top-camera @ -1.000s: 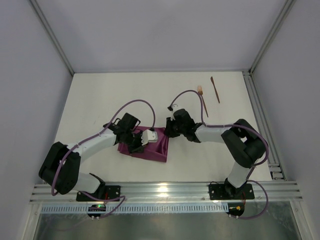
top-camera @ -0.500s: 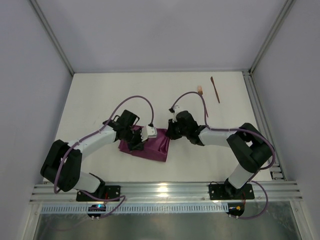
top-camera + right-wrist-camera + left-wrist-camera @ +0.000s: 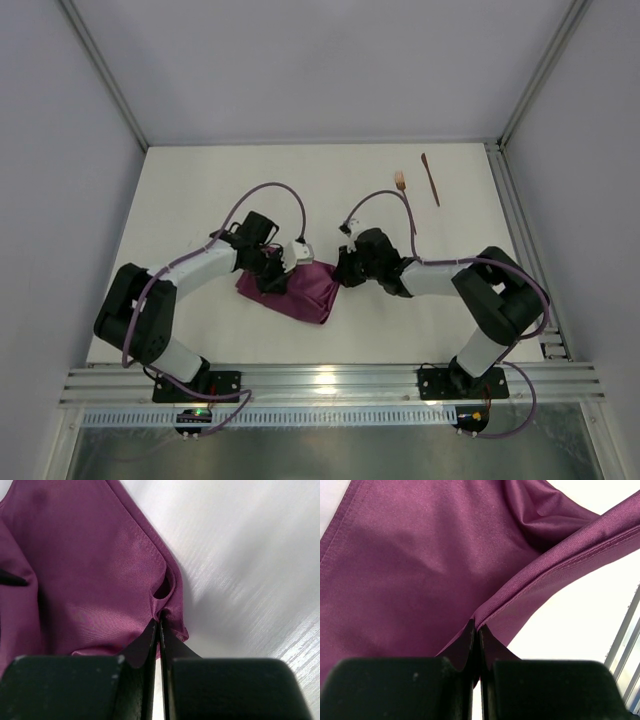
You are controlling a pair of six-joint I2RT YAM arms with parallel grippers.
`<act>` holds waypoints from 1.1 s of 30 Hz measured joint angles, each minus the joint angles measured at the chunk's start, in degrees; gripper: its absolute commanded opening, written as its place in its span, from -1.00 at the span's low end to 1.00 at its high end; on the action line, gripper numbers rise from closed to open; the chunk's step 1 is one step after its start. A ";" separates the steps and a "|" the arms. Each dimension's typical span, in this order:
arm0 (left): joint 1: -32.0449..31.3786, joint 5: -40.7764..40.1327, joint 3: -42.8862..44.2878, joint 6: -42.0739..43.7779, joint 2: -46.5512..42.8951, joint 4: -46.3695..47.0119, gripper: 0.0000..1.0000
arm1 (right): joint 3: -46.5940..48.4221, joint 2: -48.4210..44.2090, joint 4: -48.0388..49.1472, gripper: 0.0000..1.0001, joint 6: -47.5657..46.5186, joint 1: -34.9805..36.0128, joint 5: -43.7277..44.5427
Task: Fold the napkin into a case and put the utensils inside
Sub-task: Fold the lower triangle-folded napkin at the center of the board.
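The magenta-purple napkin lies bunched and partly folded on the table between the two arms. My left gripper is shut on its hemmed near edge; in the left wrist view the hem runs taut from the closed left gripper. My right gripper is shut on the cloth's right corner, which puckers at the closed right gripper over the napkin. The utensils lie far back right: a copper fork and a thin knife, apart from both grippers.
A white table top is bounded by grey walls. An aluminium rail runs along the near edge and another rail along the right side. Purple cables loop above both wrists.
The right gripper has closed onto the napkin's right corner. The left gripper, still gripping, has moved slightly toward the far side, and the cloth has shifted and bunched into a narrower shape.
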 measured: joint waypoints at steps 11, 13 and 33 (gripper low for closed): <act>0.68 -0.92 3.76 -0.37 6.69 0.13 -1.00 | -3.04 -1.68 4.24 -0.87 -0.61 -0.04 -2.67; 0.68 -1.27 3.93 -0.42 7.76 0.13 -1.00 | -3.37 -1.84 4.55 -0.85 -0.81 -0.04 -2.95; 0.68 -2.51 4.37 -1.60 9.01 0.55 -0.94 | -5.29 -5.46 3.39 -0.16 -1.70 -0.04 -2.38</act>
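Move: The left hand still pinches the raised edge of the lower flap. The spot it is being taken to, the middle of the folded napkin, is about 2 cm ahead, 2 cm to the right and 3 cm below. The napkin's near right corner is roughly 8 cm back and 9 cm right of this hand, and its left corner some 10 cm left, about level fore and aft. The right hand has the napkin's far right corner at its fingertips, barely 1 cm below the hand point. The left hand keeps its pinch on the flap's hemmed edge and carries it forward about 2 cm and down some 2.5 cm onto the layer below, the wrist tilting only slightly, then stays there with its fingers still practically shut. Meanwhile the right hand eases back and up by about 1.5 cm each from the far right corner, and near the end it opens its fingers to roughly a third, letting go of the cloth. ##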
